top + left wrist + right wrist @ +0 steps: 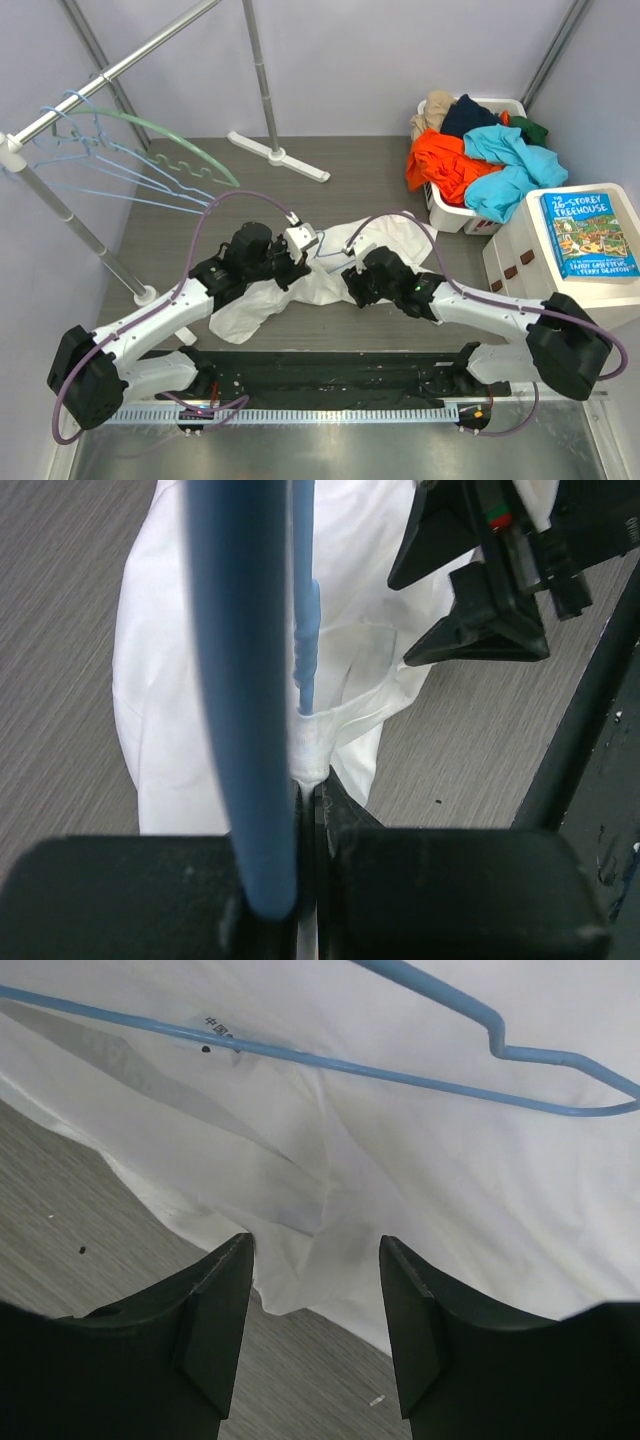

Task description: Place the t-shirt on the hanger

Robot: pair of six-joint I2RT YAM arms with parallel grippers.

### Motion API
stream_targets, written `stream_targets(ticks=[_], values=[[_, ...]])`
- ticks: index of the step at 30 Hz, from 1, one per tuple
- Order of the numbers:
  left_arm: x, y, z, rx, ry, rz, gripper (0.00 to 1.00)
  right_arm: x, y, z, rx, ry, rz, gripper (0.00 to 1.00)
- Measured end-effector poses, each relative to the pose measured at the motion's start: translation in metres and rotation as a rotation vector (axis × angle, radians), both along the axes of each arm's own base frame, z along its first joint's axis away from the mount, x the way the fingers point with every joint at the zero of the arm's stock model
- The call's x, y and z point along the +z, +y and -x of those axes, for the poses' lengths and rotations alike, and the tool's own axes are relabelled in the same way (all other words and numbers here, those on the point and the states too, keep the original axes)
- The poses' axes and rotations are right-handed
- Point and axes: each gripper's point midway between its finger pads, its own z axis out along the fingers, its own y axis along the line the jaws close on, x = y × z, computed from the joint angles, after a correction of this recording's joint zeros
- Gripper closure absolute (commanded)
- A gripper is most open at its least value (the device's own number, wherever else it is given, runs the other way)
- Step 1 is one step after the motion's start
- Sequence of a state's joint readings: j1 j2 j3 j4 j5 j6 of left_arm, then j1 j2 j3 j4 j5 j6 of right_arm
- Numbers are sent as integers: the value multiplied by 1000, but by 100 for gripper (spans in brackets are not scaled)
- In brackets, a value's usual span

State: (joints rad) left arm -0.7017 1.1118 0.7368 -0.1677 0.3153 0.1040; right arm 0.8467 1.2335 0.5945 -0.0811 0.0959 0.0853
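Observation:
The white t-shirt [250, 305] lies crumpled on the grey table between my two arms. My left gripper [308, 252] is shut on a pinch of its fabric [312, 785]. The light-blue wire hanger [240, 680] runs close past the left finger, and its twisted neck drops into the cloth just ahead of the jaws. In the right wrist view the hanger [330, 1063] lies across the t-shirt [450, 1190]. My right gripper [315, 1260] stands open at the shirt's near edge, with cloth between the fingertips but not pinched. It sits right of the left gripper [350, 272].
A clothes rack [110, 70] at the back left carries several light-blue hangers and a pale-green one [185, 150]; its feet [280, 155] rest on the table. A white basket [455, 210] of orange and turquoise garments stands at the back right, beside a book [590, 235] on white drawers.

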Motion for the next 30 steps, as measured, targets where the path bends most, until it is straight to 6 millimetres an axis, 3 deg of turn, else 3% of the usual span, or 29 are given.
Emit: stream_targets(ticks=[2,5,8,9,14,19,25,30], values=[[0,0,0,3,2,2,100,-7,-1,-4,-16,-1,29,43],[5,0,-2,16,9,15,100,-13,-4,-13,-55,-6,72,56],[16,-1,-7,34,10,41,100,-14,-8,-21,-96,-26,99,92],[20,-1,-8,38,6,50,100,-14,-9,-23,-107,-32,104,97],[38,3,-8,53,-5,100,100,-3,-27,-45,-210,-42,112,99],[60,13,-2,36,-31,171,100,20,-66,-74,-336,-19,44,99],[62,17,20,-64,-63,190,100,50,-75,-72,-314,-2,-95,99],[56,23,40,-165,-112,158,100,49,-74,-65,-269,57,-143,99]])
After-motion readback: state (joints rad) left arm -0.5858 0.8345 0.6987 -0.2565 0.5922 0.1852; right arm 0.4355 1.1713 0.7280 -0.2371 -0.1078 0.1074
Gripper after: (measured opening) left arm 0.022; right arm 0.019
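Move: The neckline edge of the white t-shirt lies about 3 cm ahead of the open right hand, 1 cm to its right and 1 or 2 cm below. The held hanger's free right end is some 7 cm ahead and 1 cm to the left of that hand, 2 cm above. The shirt's far corner is roughly 13 cm ahead, 14 cm to the right and 6 cm below. From the left hand, which already grips hanger and collar, that neckline edge lies level ahead, about 13 cm right and 9 cm below. Forward and slightly down goes the right hand, its fingers closing from well open to pinch the neckline edge; it then draws the cloth forward and to the right, away from the left hand, about 7 cm each way, rising some 6 cm. The left keeps hanger and collar pinched, lifts about 6 cm with its fingertips tipping up, then draws back some 4 cm. ##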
